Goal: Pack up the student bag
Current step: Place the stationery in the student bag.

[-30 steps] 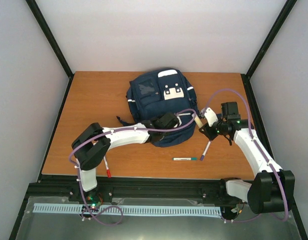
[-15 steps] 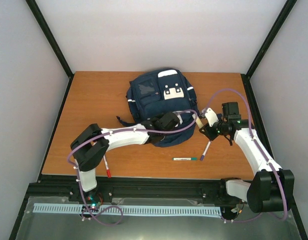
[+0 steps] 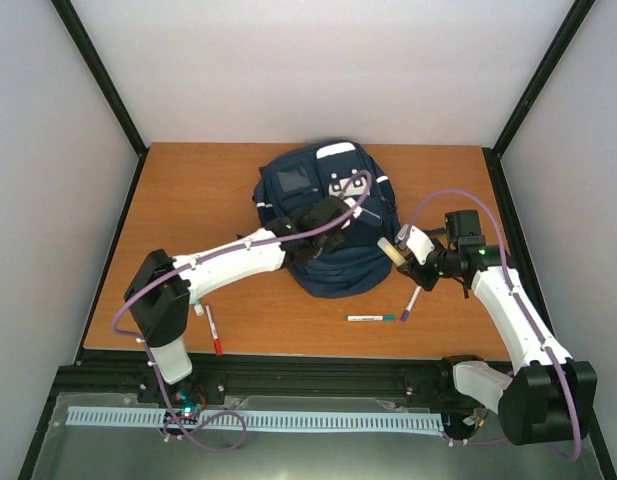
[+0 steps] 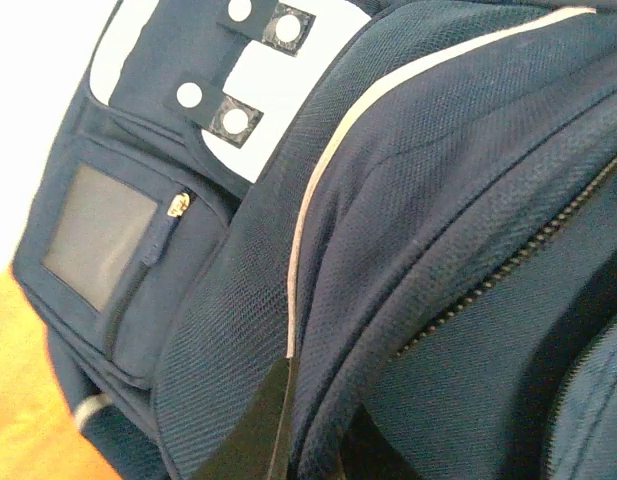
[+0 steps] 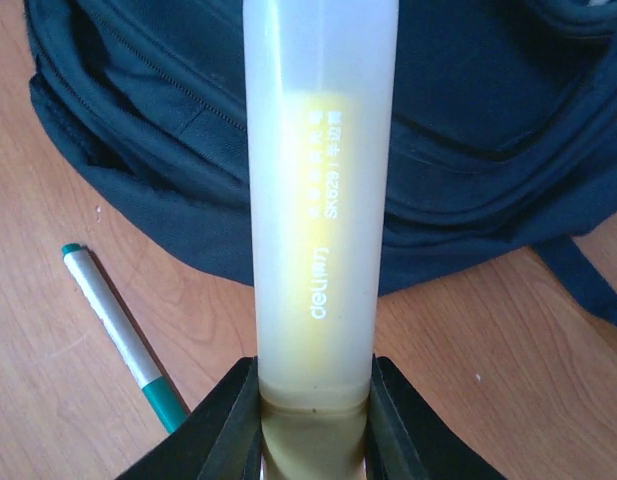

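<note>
The student bag [image 3: 288,185], navy with white patches, lies at the back centre of the wooden table. My left gripper [image 3: 333,215] reaches over its middle. In the left wrist view its dark fingers [image 4: 253,435] are shut on a fold of the bag's fabric [image 4: 438,150], beside a white stripe and a zipper. My right gripper [image 3: 406,258] hovers just right of the bag, shut on a pale yellow highlighter [image 3: 391,250]. The right wrist view shows the highlighter [image 5: 321,180] standing out from between the jaws of the gripper [image 5: 316,410], pointing at the bag [image 5: 468,150].
A teal-tipped pen [image 3: 371,318] and a purple pen [image 3: 412,300] lie on the table in front of the bag, under my right arm. A red-tipped pen [image 3: 213,332] lies near the left arm's base. The teal pen [image 5: 118,335] also shows in the right wrist view.
My left gripper closed on the bag's fabric and moved toward the back over the bag, bunching it up. The right gripper with the highlighter shifted slightly nearer and left.
</note>
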`<state>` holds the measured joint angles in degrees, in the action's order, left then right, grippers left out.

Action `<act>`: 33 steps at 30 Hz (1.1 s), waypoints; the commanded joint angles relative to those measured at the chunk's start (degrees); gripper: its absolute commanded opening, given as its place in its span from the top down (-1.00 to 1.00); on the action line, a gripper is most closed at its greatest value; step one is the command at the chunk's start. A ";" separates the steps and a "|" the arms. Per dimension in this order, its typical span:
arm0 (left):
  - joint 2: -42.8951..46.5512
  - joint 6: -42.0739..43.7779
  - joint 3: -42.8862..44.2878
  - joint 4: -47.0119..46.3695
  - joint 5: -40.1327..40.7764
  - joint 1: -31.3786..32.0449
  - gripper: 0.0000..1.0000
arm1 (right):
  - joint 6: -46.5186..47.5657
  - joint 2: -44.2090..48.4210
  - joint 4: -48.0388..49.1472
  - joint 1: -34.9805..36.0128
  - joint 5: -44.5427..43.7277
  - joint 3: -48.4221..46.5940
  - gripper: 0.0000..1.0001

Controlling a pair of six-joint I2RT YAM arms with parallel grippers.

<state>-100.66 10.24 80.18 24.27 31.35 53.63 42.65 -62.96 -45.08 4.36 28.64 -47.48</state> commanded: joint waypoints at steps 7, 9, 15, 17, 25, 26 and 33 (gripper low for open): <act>9.47 -16.54 4.72 2.80 -16.84 -6.72 0.98 | 7.64 -1.70 0.31 17.32 -16.97 -6.29 0.61; 9.31 -18.06 4.87 2.88 -19.54 -8.07 0.98 | 8.93 -2.84 1.21 21.54 -21.57 -7.06 0.61; 9.92 -22.43 4.96 3.06 -27.80 -12.35 0.98 | 12.58 -8.46 2.83 28.67 -31.03 -12.42 0.61; 10.28 -23.51 4.86 3.06 -30.52 -13.63 0.98 | 14.09 -9.62 4.26 30.73 -34.32 -13.46 0.61; 11.25 -24.51 4.90 5.26 -31.51 -14.87 0.98 | 21.31 -15.07 11.72 35.67 -43.90 -16.94 0.60; 11.24 -24.60 4.90 5.30 -31.86 -14.93 0.99 | 22.22 -15.73 12.54 36.02 -44.66 -17.32 0.60; 11.48 -26.69 5.00 5.18 -35.99 -16.69 0.98 | 28.45 -20.65 19.26 37.04 -48.86 -17.27 0.58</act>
<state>-93.58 -12.27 80.86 32.71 -1.37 38.72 65.78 -81.28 -31.44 40.66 -15.33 -63.92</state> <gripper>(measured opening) 0.035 0.246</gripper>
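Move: Just past the right fingers, which already hold the yellow highlighter, the student bag's mouth lies about 12 cm to the left, 6 cm ahead and 1 cm lower. The purple-capped pen lies 6 cm back, 2 cm left and 12 cm below the right hand, the teal-capped pen 9 cm back and 6 cm left at that same level. From the left hand, already pinching the rim, the mouth is 3 cm back, 1 cm left and 4 cm down; the studded white patch is 6 cm straight ahead, 4 cm down. Carrying the highlighter in an unchanged grip, the right hand sweeps about 12 cm left, then increasingly forward and slightly up, into the bag's mouth under the rim, its wrist turning some 60 degrees with its left side dropping. The left hand keeps its pinch on the rim and draws it about 4 cm left and a little up, rolling left side down and tipping fingertips down. ##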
